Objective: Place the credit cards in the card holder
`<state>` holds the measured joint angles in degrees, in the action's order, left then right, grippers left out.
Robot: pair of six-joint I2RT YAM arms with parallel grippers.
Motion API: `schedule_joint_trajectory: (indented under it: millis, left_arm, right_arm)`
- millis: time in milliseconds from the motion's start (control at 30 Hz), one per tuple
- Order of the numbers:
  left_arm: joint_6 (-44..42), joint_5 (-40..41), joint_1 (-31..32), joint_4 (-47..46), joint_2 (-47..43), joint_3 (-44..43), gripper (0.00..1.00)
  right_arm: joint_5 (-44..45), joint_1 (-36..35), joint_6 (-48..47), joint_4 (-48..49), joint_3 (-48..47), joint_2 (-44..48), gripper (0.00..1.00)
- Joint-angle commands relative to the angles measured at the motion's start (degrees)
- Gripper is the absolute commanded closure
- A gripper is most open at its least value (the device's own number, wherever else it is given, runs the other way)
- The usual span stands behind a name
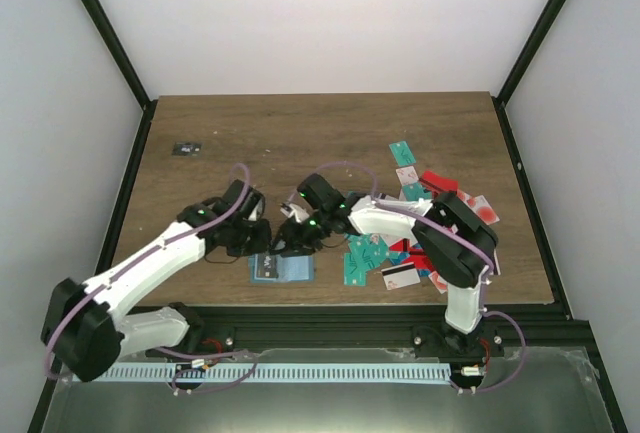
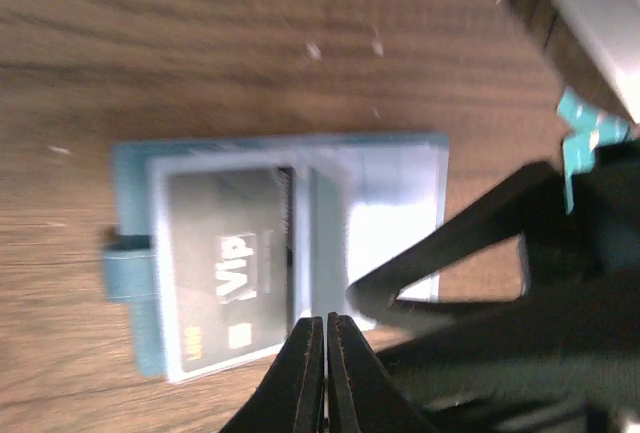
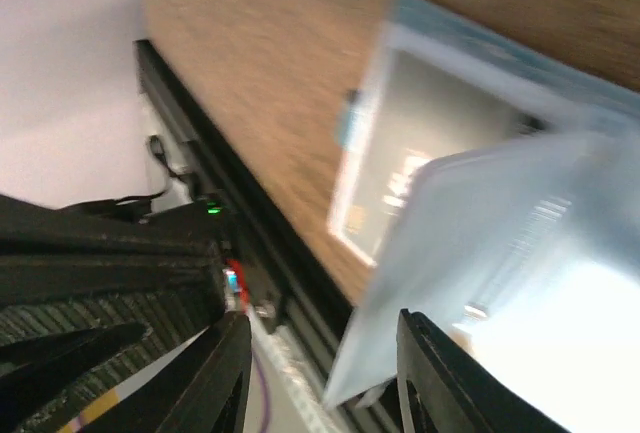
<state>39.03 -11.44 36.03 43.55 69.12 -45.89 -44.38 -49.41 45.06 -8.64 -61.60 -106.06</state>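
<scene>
The blue-grey card holder lies open near the table's front edge. A grey card marked VIP sits in its left half. A clear plastic page forms its right half. My left gripper is shut and holds nothing, its tips at the holder's near edge by the fold. My right gripper stands open over the holder; the clear page's corner is in the gap, against one finger. Loose credit cards are heaped to the right.
A small black object with white marks lies at the back left. The black front rail runs close below the holder. The two grippers are nearly touching over the holder. A teal card shows past the right arm.
</scene>
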Motion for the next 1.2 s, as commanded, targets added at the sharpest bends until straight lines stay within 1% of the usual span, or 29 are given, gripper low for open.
schedule_joint_trajectory:
  millis: [0, 100, 200, 267, 333, 467, 567, 633, 767, 833, 900, 1033, 1167]
  left_arm:
    - [4.3, 8.6, -1.1, 10.5, -7.1, -5.3, 0.94]
    - [7.4, 11.2, -1.4, 13.7, -11.3, -7.5, 0.92]
    - [9.4, 12.2, -1.6, 15.2, -14.9, -8.5, 0.91]
    - [10.3, 12.0, -1.7, 15.2, -16.5, -8.7, 0.9]
    - [10.6, 11.0, -1.6, 14.6, -17.8, -8.6, 0.88]
    - [10.2, 6.8, -1.6, 12.5, -18.3, -7.6, 0.84]
    - [10.0, 3.4, -1.0, 8.6, -17.9, -6.1, 0.8]
    - [9.9, 1.3, -0.2, 5.1, -16.8, -5.2, 0.78]
    - [9.9, -0.5, 3.8, -1.1, -11.6, -4.8, 0.74]
    - [9.8, -0.3, 6.7, -3.7, -7.5, -5.9, 0.74]
    - [10.2, -0.2, 9.4, -6.3, -3.6, -7.3, 0.73]
    - [10.1, -1.1, 13.3, -11.6, 5.0, -10.6, 0.71]
    - [7.3, -2.3, 14.6, -13.5, 14.9, -16.3, 0.67]
  right_arm:
    - [-3.7, -4.1, -0.7, -2.8, -13.0, -1.5, 0.57]
    - [-6.4, -4.4, 0.7, 0.2, -15.1, 0.2, 0.55]
    - [-4.6, -4.2, 0.1, -1.2, -14.2, 3.6, 0.55]
    - [-2.9, -4.0, -1.1, -3.7, -13.5, 5.8, 0.54]
    - [0.3, -3.6, -2.8, -7.3, -12.9, 8.4, 0.54]
    - [10.4, -2.1, -4.5, -16.6, -10.9, 14.8, 0.52]
    - [16.9, -0.3, -3.9, -21.7, -6.5, 20.9, 0.5]
    - [20.2, 1.1, -2.6, -24.4, -2.4, 25.9, 0.45]
    - [27.0, 3.2, 1.8, -30.2, 5.5, 35.7, 0.37]
    - [31.8, 4.0, 5.4, -35.0, 9.3, 40.0, 0.31]
    - [36.1, 5.1, 9.1, -39.6, 11.6, 43.5, 0.27]
    - [41.1, 8.1, 14.2, -46.4, 13.6, 46.3, 0.21]
    - [44.3, 10.0, 16.4, -49.3, 14.4, 46.4, 0.18]
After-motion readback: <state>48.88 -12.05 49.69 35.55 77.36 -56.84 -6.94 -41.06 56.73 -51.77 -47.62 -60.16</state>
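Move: The open card holder lies right under both hands, some 8–9 cm down: its middle is about 4 cm to the left hand's right and 2 cm back, and 2 cm to the right hand's left and 1 cm back, with one page half-turned. Of the loose cards, the white striped card lies about 27 cm right of the right hand and 4 cm back (33 cm right, 4 cm back of the left). The green cards are nearer, 17 cm right and 2 cm ahead of the right hand. The right hand lifts off the holder, swinging about 5 cm left as it climbs some 13 cm with the half-turned page, then sweeps back right across to the loose cards and sinks most of the way again, ending over 20 cm to the right with its fingers opening wide and the wrist turning clockwise to point more steeply down. The left hand, empty, first rises nearly 10 cm and edges left out of the way, then follows to the right past the holder towards the same cards, sinking about 5 cm as its shut fingers part somewhat. ##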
